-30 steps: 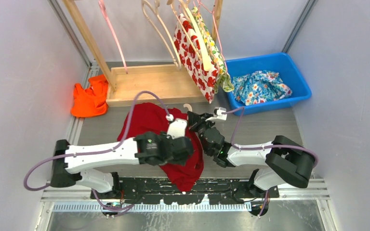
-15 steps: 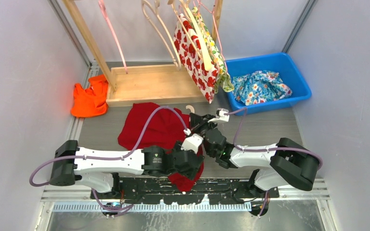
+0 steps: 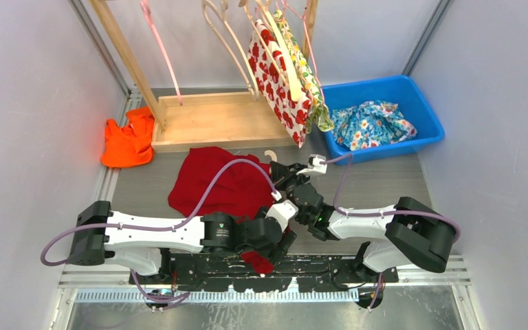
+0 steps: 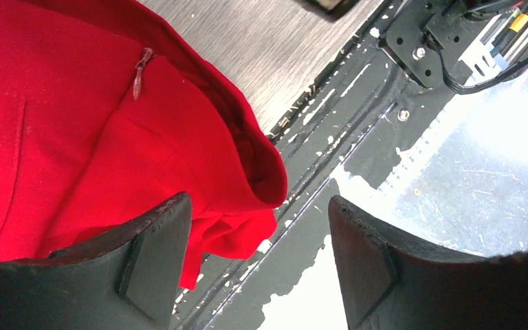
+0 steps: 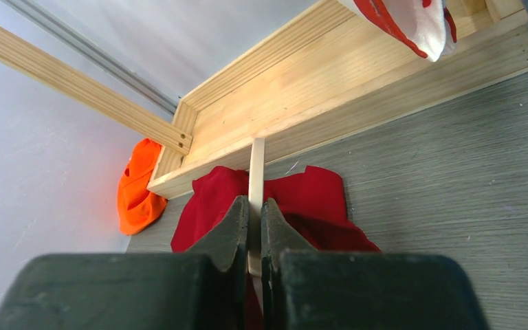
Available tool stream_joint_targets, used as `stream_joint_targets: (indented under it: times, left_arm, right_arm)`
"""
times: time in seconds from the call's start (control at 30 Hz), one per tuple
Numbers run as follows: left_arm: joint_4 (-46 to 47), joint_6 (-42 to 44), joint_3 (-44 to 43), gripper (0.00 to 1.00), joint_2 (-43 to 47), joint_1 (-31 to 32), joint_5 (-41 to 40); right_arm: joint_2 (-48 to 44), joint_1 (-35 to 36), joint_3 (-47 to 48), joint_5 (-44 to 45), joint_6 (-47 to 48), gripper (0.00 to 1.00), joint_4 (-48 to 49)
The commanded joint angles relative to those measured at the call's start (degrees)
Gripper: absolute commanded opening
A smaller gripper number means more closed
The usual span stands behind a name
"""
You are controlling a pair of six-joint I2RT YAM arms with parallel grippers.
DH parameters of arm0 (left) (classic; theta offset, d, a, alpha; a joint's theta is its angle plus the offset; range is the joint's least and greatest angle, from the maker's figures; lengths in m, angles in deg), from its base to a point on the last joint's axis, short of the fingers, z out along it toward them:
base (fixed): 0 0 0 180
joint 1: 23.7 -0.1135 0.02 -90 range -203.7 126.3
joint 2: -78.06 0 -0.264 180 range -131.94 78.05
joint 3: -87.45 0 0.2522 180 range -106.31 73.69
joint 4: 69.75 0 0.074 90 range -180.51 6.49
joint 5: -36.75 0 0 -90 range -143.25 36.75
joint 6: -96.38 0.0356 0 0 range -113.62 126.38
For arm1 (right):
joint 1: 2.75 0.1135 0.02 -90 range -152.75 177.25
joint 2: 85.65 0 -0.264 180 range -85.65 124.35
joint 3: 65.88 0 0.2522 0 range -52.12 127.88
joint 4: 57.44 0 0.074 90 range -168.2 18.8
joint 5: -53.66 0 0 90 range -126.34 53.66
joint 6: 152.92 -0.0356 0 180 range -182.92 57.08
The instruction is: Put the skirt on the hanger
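Note:
The red skirt (image 3: 210,180) lies crumpled on the grey table, its near end hanging over the front edge. In the left wrist view the skirt (image 4: 75,124) shows a zipper and a folded hem. My left gripper (image 3: 273,253) (image 4: 259,204) hovers open above that hem, and nothing is between its fingers. My right gripper (image 3: 283,177) (image 5: 255,201) is shut on the thin wooden hanger (image 5: 256,168), held over the skirt (image 5: 309,196). Only the hanger's hook (image 3: 269,154) shows from above.
A wooden rack (image 3: 206,120) at the back carries empty hangers and patterned garments (image 3: 282,75). A blue bin (image 3: 423,110) with floral cloth sits at the right. An orange cloth (image 3: 129,141) lies at the left. The black base plate (image 4: 357,103) runs along the near edge.
My left arm has swung right and toward the near edge, down over the skirt's front hem. The right gripper has kept its hold on the hanger and barely moved.

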Motion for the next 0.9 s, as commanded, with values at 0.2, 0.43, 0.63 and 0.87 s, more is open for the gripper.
stream_joint_targets:
  times: [0.2,0.43,0.63,0.87]
  left_arm:
    - [8.0,4.27,1.4,0.6,-2.66,0.25,-0.05]
    - [8.49,5.84,1.26,0.37,-4.95,0.29,-1.36]
    - [6.93,7.43,-0.88,0.0,-4.97,0.26,-3.96]
    - [5.65,9.73,-4.74,0.0,-0.85,0.22,-2.82]
  right_arm:
    - [-0.8,0.3,-0.25,-0.42,-1.16,0.01,0.65]
    - [-0.84,-0.29,-0.61,-3.62,-0.45,0.01,2.34]
    - [-0.07,-0.42,-0.38,-7.4,1.68,0.01,4.62]
    - [-0.17,-0.42,-0.18,-10.13,2.53,0.01,5.15]
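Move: The near corner of the skirt's open edge hangs between and just beyond the open left fingers, about 4 cm below the hand point and 1 cm to its right. The zip pull lies some 7 cm ahead, 2 cm right and 4 cm below. The hanger's hook, held in the right gripper, is roughly 26 cm ahead, 4 cm left and 5 cm higher. From the right hand, the corner is about 23 cm back, 4 cm right and 8 cm below. Lower the left gripper almost straight down, about 3 cm, over the corner of the skirt's open edge, closing the wide-open fingers as it sinks so they pinch the red cloth. Keep the right gripper shut on the hanger, then ease it roughly 1.5 cm left, turning it some 5 degrees counter-clockwise. ##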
